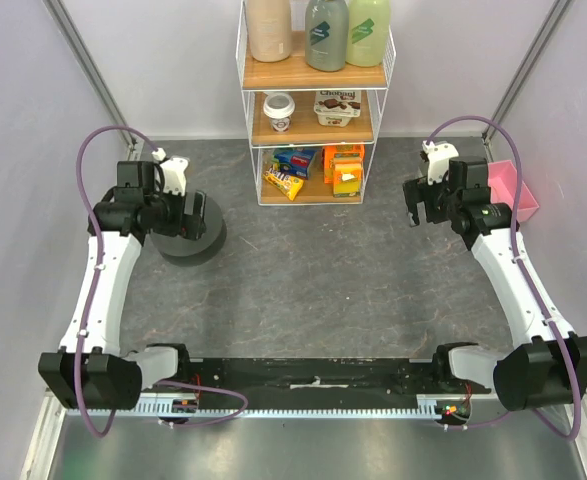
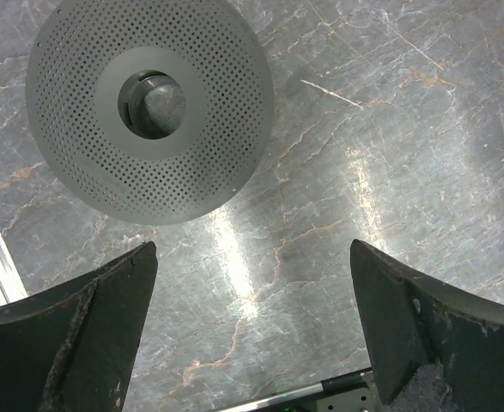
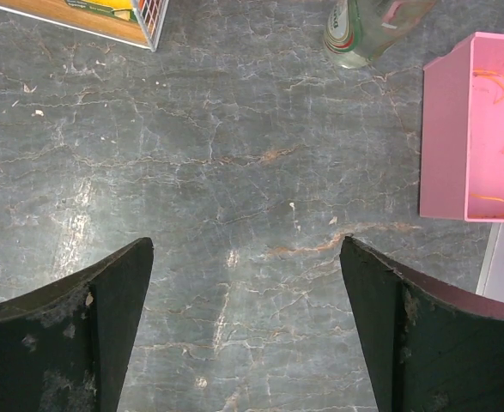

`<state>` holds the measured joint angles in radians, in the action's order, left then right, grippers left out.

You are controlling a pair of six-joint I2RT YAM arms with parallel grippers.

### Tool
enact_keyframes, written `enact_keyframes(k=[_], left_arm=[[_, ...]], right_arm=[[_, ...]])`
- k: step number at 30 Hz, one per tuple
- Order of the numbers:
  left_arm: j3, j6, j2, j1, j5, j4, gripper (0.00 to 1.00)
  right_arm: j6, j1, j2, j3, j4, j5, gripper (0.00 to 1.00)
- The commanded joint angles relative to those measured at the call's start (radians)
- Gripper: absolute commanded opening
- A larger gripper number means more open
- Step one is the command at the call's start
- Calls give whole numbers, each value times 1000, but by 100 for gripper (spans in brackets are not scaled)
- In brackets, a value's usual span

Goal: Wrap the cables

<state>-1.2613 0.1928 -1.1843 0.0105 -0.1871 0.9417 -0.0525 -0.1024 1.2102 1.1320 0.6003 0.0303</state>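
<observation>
A dark grey round spool (image 1: pixel 191 238) stands on the table at the left; in the left wrist view its perforated top flange (image 2: pixel 148 107) fills the upper left. My left gripper (image 2: pixel 252 257) is open and empty, hovering beside the spool (image 1: pixel 178 212). The thin yellow-orange wire (image 3: pixel 502 103) lies in the pink bin (image 3: pixel 445 154) at the right of the right wrist view. My right gripper (image 3: pixel 245 249) is open and empty, above bare table left of the bin (image 1: pixel 418 205).
A white wire shelf (image 1: pixel 316 105) with bottles, cups and snack packs stands at the back centre. The pink bin (image 1: pixel 518 195) sits at the right by the wall. A bottle base (image 3: pixel 363 26) stands near the bin. Walls close both sides.
</observation>
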Motion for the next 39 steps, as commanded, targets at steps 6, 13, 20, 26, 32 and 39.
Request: enact_keyframes(k=[6, 13, 20, 26, 32, 39], left_arm=[[-128, 79, -83, -3, -43, 52, 99], [-285, 204, -230, -39, -48, 134, 97], [-378, 373, -376, -57, 0, 147, 81], [-411, 430, -486, -60, 66, 121, 43], [-405, 454, -567, -61, 93, 103, 2], [-334, 479, -638, -60, 112, 40, 1]], right_arm=[[-6, 3, 6, 25, -2, 31, 98], [-10, 3, 15, 29, 6, 45, 98], [-18, 3, 28, 32, 15, 59, 98], [-24, 3, 38, 41, 21, 63, 98], [-29, 3, 51, 40, 21, 63, 98], [-32, 3, 57, 41, 21, 59, 98]])
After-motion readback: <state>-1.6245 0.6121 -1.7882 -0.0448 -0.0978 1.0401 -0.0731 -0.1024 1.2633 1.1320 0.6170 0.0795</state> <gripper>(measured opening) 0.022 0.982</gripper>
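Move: Ahead of the left hand, about 12 cm out, 4 cm to its left and some 15 cm below, lies the perforated grey disc with its central hole. The yellow snack bag on the rack's bottom shelf is roughly 22 cm ahead of this hand and 19 cm to its right, about 14 cm lower. From the right hand the disc lies some 50 cm to the left, 8 cm farther out and about 15 cm down. Swinging in over the perforated disc, the empty left hand first reaches forward nearly level, then bears left and dives: about 10 cm forward, 7.5 cm down and 5 cm left in all. The wrist tips the fingers steeper, rolls its left side up and turns clockwise, some 15 degrees each, while the wide-open fingers shut fully on air above the disc. ##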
